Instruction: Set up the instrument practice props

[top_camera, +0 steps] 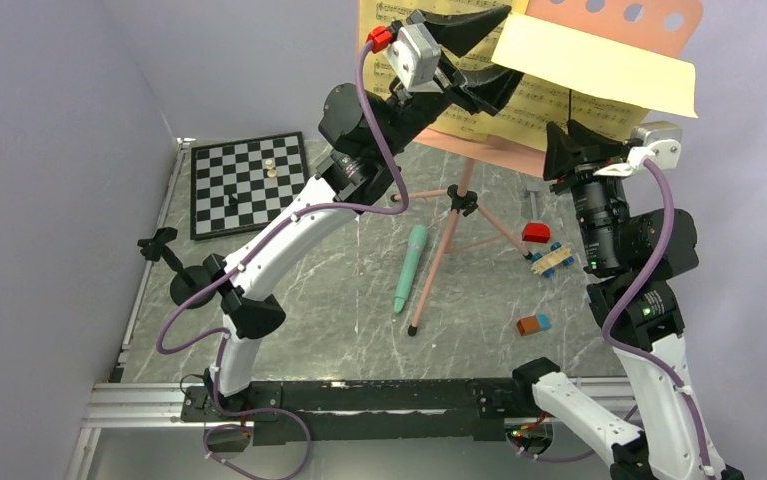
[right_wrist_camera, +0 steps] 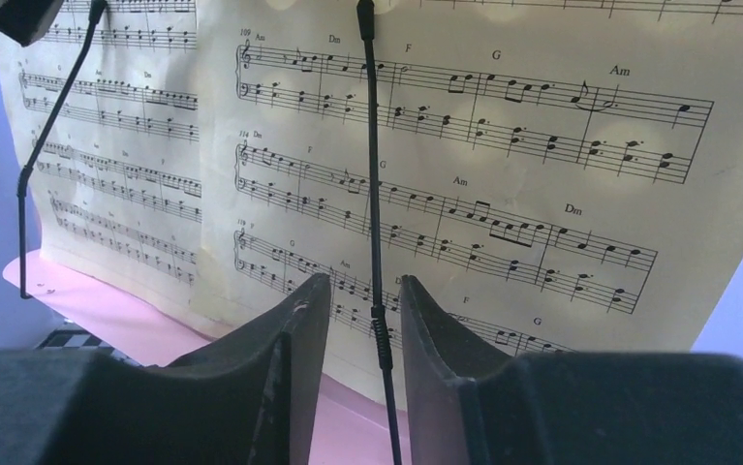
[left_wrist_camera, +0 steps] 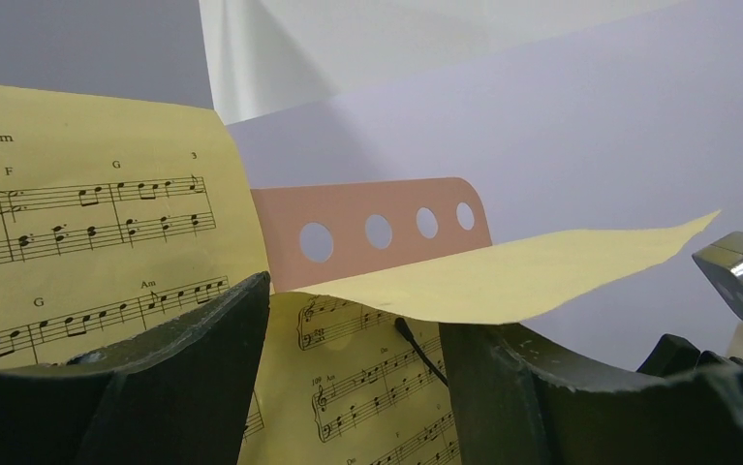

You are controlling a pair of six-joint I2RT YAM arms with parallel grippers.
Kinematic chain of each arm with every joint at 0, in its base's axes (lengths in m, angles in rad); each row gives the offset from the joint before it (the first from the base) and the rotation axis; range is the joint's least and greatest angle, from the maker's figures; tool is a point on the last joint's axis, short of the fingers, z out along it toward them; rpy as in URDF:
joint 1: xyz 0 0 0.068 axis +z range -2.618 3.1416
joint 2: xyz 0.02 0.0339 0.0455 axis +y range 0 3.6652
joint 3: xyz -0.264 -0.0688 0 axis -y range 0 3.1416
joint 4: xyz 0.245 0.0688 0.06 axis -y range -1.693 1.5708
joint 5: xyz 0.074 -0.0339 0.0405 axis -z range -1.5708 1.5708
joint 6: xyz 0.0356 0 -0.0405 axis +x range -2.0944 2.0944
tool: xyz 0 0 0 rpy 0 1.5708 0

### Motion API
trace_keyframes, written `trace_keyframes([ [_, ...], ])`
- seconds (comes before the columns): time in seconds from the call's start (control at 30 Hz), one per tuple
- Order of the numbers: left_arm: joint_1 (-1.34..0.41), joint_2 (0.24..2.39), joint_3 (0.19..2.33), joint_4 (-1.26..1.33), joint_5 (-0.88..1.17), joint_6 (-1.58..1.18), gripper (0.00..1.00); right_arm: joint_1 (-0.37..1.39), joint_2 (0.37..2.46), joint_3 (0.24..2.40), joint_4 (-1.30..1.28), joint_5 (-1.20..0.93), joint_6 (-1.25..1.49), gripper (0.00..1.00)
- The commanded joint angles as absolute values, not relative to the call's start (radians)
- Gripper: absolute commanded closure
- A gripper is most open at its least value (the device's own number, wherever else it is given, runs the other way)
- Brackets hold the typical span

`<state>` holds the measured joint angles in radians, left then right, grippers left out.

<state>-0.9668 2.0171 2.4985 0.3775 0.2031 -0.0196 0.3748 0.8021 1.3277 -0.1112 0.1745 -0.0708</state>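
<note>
The pink music stand (top_camera: pixel 649 15) stands on thin tripod legs at the back, with yellow sheet-music pages (top_camera: pixel 559 105) on its desk. The top of one page (top_camera: pixel 599 65) has flopped forward. My left gripper (top_camera: pixel 512 42) is open at that page's left edge. In the left wrist view the drooping page (left_wrist_camera: pixel 503 281) lies over the right finger, with nothing clamped. My right gripper (right_wrist_camera: pixel 365 286) is open and narrow, straddling a thin black wire page holder (right_wrist_camera: pixel 375 320) with a gap on each side. The mint-green tube (top_camera: pixel 411 265) lies on the table. The small black round-base stand (top_camera: pixel 187 280) sits at the left.
A chessboard (top_camera: pixel 249 180) with a few pieces lies at the back left. Toys sit right of the tripod: a grey-shafted tool with a red end (top_camera: pixel 535 233), a wooden one with blue wheels (top_camera: pixel 551 258) and an orange-and-blue one (top_camera: pixel 533 325). Walls close in on both sides.
</note>
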Motion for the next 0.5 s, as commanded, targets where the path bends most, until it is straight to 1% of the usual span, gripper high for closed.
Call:
trace_keyframes([
  [0.0,-0.963,2.014,2.505,0.411,0.200,-0.029,0.32,0.379,0.801,1.337,-0.070,0.188,-0.075,0.67],
  [0.03,-0.961,2.014,2.505,0.410,0.201,-0.028,0.32,0.379,0.800,1.335,-0.069,0.186,-0.075,0.74],
  [0.13,-0.959,2.012,2.503,0.409,0.201,-0.027,0.32,0.379,0.799,1.329,-0.068,0.183,-0.072,0.87],
  [0.3,-0.959,2.010,2.502,0.407,0.201,-0.028,0.31,0.379,0.790,1.314,-0.067,0.165,-0.075,0.96],
  [0.47,-0.959,2.012,2.500,0.408,0.203,-0.029,0.31,0.379,0.779,1.305,-0.074,0.142,-0.083,0.98],
])
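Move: Between the right hand's parted fingertips, no more than about 1 cm ahead of them, runs the lower part of the black page-holder rod. The right music sheet hangs close behind the rod, its middle some 6 cm ahead of this hand, 4 cm to the right and 7 cm up; the left sheet's middle is about 18 cm left, 9 cm ahead and 8 cm up. From the left hand, the same part of the rod is roughly 8 cm right, 1 cm ahead and 13 cm below. Closing its fingers from a bit over a third open to nearly shut, the right hand stays practically in place in front of the sheet, with a shift of under half a centimetre to the right. The two fingertips come together on the lower part of the black rod and pinch it from both sides; the wrist hardly turns. ##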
